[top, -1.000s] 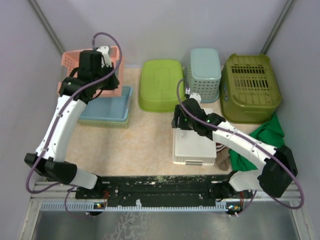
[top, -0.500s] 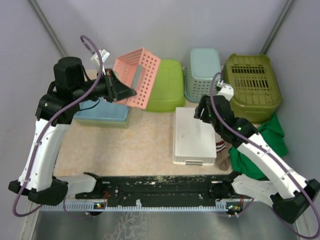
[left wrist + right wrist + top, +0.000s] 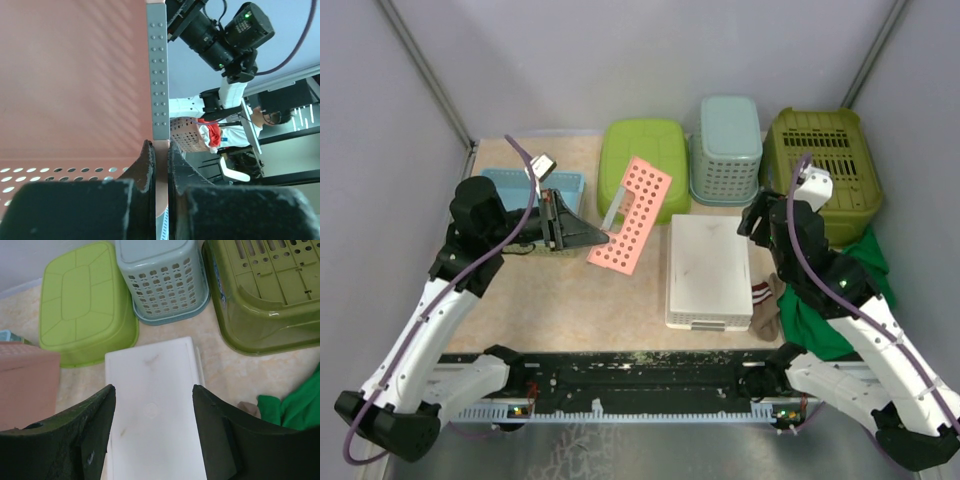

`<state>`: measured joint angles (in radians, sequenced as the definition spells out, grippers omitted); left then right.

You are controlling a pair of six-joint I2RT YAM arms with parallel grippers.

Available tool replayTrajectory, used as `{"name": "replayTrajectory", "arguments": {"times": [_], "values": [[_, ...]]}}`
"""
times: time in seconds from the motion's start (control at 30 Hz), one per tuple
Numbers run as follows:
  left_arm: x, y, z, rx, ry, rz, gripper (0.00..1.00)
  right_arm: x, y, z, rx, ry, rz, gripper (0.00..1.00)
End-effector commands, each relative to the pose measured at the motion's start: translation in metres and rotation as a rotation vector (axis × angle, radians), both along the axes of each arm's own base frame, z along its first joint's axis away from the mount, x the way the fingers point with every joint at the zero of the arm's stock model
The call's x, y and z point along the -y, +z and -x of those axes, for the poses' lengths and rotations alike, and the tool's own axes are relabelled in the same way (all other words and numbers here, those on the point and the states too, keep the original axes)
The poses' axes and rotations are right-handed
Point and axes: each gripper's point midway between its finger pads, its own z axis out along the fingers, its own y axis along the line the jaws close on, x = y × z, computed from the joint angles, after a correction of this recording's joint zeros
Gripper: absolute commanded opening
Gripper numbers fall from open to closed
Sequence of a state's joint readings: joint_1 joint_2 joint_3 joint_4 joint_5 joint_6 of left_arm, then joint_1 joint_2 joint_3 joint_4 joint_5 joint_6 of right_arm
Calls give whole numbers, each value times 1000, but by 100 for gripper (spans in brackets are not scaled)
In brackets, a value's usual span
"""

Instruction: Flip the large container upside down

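My left gripper (image 3: 592, 238) is shut on the rim of the pink perforated basket (image 3: 632, 213) and holds it tilted on edge over the table, between the blue tray (image 3: 525, 184) and the white container (image 3: 707, 270). In the left wrist view the fingers (image 3: 148, 162) pinch the basket's wall (image 3: 75, 75) just below its grey rim strip (image 3: 159, 70). My right gripper (image 3: 762, 216) is open and empty, raised above the far right end of the white container, which lies bottom up between its fingers (image 3: 152, 405).
A lime green tub (image 3: 642, 165), a teal basket (image 3: 725, 148) and an olive basket (image 3: 823, 175) stand upside down along the back. A green cloth (image 3: 840, 290) lies at the right of the white container. Grey walls close in both sides.
My left arm has lifted the pink basket off the blue tray and swung it toward me and right, tipping it over. My right arm has drawn back from the white container, up and to the right.
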<state>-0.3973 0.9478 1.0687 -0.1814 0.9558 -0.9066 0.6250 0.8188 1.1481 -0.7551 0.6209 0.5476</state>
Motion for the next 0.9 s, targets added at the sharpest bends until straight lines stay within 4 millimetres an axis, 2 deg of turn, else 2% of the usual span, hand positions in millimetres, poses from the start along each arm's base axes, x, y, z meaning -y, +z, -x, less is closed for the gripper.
{"name": "replayTrajectory", "arguments": {"times": [0.0, 0.13, 0.3, 0.4, 0.5, 0.57, 0.7, 0.8, 0.87], "values": [[-3, 30, 18, 62, -46, 78, 0, 10, 22, 0, 49, -29, 12, 64], [-2, -9, 14, -15, -32, 44, 0, -9, 22, -6, 46, 46, -16, 63], [-1, -29, 14, 95, -42, 108, 0, -62, 18, -9, 11, 295, -69, 63], [-1, -39, 18, 158, -61, 136, 0, -84, 21, -5, -14, 392, -120, 63], [-2, -49, 18, 194, -63, 140, 0, -102, 34, 1, -10, 477, -183, 63], [-2, -56, 21, 235, -82, 128, 0, -115, 52, 8, 9, 557, -230, 63], [-4, -88, 26, 320, -100, 81, 0, -137, 85, 23, 55, 715, -284, 64], [-7, -101, 31, 409, -90, 89, 0, -142, 92, 25, 55, 738, -298, 64], [-10, -108, 32, 483, -71, 87, 0, -144, 89, 22, 37, 738, -293, 64]]}}
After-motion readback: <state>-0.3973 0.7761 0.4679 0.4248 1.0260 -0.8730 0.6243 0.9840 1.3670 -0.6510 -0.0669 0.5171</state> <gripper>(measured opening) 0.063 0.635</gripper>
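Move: The left hand already grips the end rim of the pink container, whose middle lies about 12 cm ahead, 6 cm right and 10 cm below. Bare table is roughly 36 cm below, 8 ahead and 2 right; from this hand the light-blue container stands some 25 ahead and 19 left, the white container 11 ahead and 25 right. From the right hand, the pink container is about 24 cm left, 5 ahead and 5 lower, the white one 6 left, 2 ahead and 24 below. Downward goes the left hand, about 11 cm, drawing slightly back near the end and keeping its pinch on the pink container's rim while the wrist tilts the forward side up. The open right hand swings left across the white container some 13 cm, turning nearly 40 degrees counter-clockwise to face the pink container, then rising late, touching nothing. ##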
